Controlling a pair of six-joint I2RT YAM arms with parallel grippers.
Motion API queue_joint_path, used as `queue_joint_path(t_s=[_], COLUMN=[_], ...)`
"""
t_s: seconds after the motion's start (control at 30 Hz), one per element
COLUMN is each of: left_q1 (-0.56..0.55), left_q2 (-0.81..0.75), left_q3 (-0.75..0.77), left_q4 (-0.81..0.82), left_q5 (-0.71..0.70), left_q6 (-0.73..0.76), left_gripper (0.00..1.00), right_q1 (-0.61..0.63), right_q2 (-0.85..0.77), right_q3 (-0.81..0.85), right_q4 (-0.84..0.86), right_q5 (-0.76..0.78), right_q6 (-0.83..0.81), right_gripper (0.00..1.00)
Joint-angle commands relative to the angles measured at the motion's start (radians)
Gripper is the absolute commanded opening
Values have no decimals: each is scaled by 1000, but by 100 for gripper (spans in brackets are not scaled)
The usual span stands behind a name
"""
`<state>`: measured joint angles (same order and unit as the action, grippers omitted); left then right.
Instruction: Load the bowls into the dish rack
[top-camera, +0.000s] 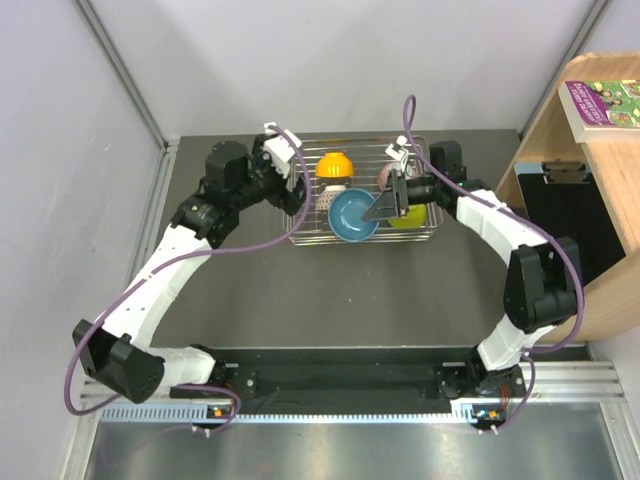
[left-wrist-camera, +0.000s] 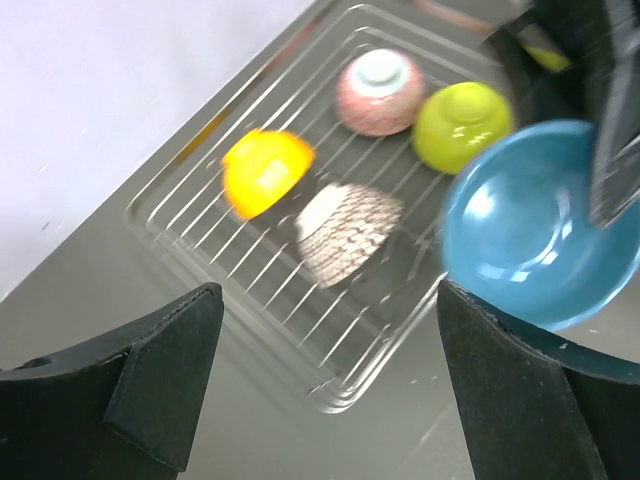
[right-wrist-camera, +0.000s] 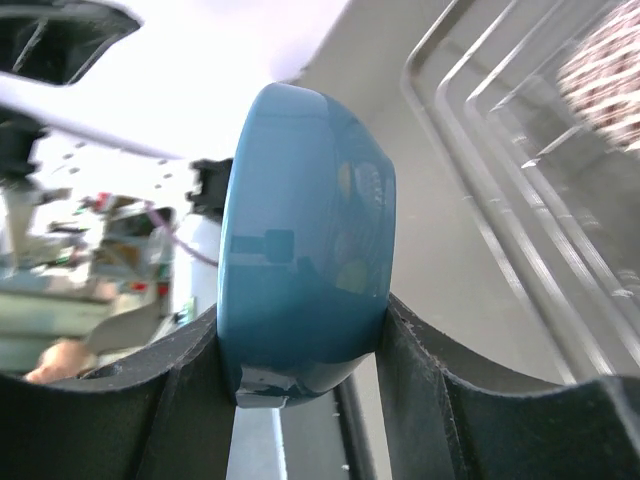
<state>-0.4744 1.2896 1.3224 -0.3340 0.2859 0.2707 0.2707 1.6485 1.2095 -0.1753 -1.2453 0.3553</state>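
The dish rack (top-camera: 425, 150) is a silver wire tray at the back of the table. In it lie an orange bowl (top-camera: 333, 165), a mosaic bowl (left-wrist-camera: 345, 230), a pink bowl (left-wrist-camera: 378, 92) and a lime green bowl (top-camera: 410, 217), all mouth down or tipped. My right gripper (top-camera: 386, 207) is shut on the rim of the blue bowl (top-camera: 350, 215), which it holds tilted over the rack's near side. From the right wrist the blue bowl (right-wrist-camera: 305, 230) sits edge-on between the fingers (right-wrist-camera: 430, 400). My left gripper (left-wrist-camera: 325, 390) is open and empty, above the rack's left near corner (left-wrist-camera: 350, 395).
A wooden shelf unit (top-camera: 600, 200) stands at the right with a book (top-camera: 605, 105) on top and a black panel against its side. Grey walls close in the left and back. The arm bases sit on a metal rail (top-camera: 340, 385) at the near edge.
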Motion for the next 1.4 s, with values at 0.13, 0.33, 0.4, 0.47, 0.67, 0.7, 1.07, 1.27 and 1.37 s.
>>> queue_joint_path(t_s=[0.13,0.33,0.4,0.47,0.67,0.7,1.07,1.27,1.37], left_q1=[167,203,210,223,246,247,257,266,269], left_q2=[-38,-116,-131,-157,-219,-231,-288,-314,-328], left_q3=[-110,-218,-244,-268,-318,-322,-402,-420,-428], left_q4=[47,52,46,43,32,30,24,18,21], left_q5=[78,78,79,81,79,72,-2,-19,-51], left_q6=[-14,-8,-7,-10,-11,-10,-27,-27,-33], left_gripper=[92,93,93,93,93,93,93,93,93], right_q1=[-36,-38,-37,-39,-33,-31,42,127,160], right_q2=[11,43,56,63,94,103,169,194,209], right_q3=[257,341,363,380,427,438,496,499,512], right_q4=[-315,-398,-423,-420,-423,-423,-417,-383,-372], right_q5=[236,463,568,651,812,829,1108,1250,1323], right_q6=[-291,-383,-415,-435,-475,-481,-544,-581,-595], right_gripper=[0,0,0,0,0,0,0,0,0])
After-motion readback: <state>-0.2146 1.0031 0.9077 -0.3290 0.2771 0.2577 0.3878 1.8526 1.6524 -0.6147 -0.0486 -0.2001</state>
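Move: The blue bowl is already in my right hand. The gap it is bound for in the dish rack lies about 18 cm ahead, 2 cm right and some 17 cm below. At about that same depth, the patterned bowl stands 17 cm ahead and 8 cm left, the green bowl 14 cm ahead and 9 cm right, the pink bowl 23 cm ahead and 6 cm right. From my empty left hand the gap is roughly 14 cm ahead, 17 cm right, 27 cm below. Keeping the blue bowl pinched, I carry it with my right hand about 15 cm forward over the rack, swinging right as well before easing slightly back left; after a small rise I sink to some 6 cm lower. The wrist turns the fingers from pointing left to pointing down and forward. My left hand, still open, withdraws about 11 cm left and 9 cm down, away from the rack. ##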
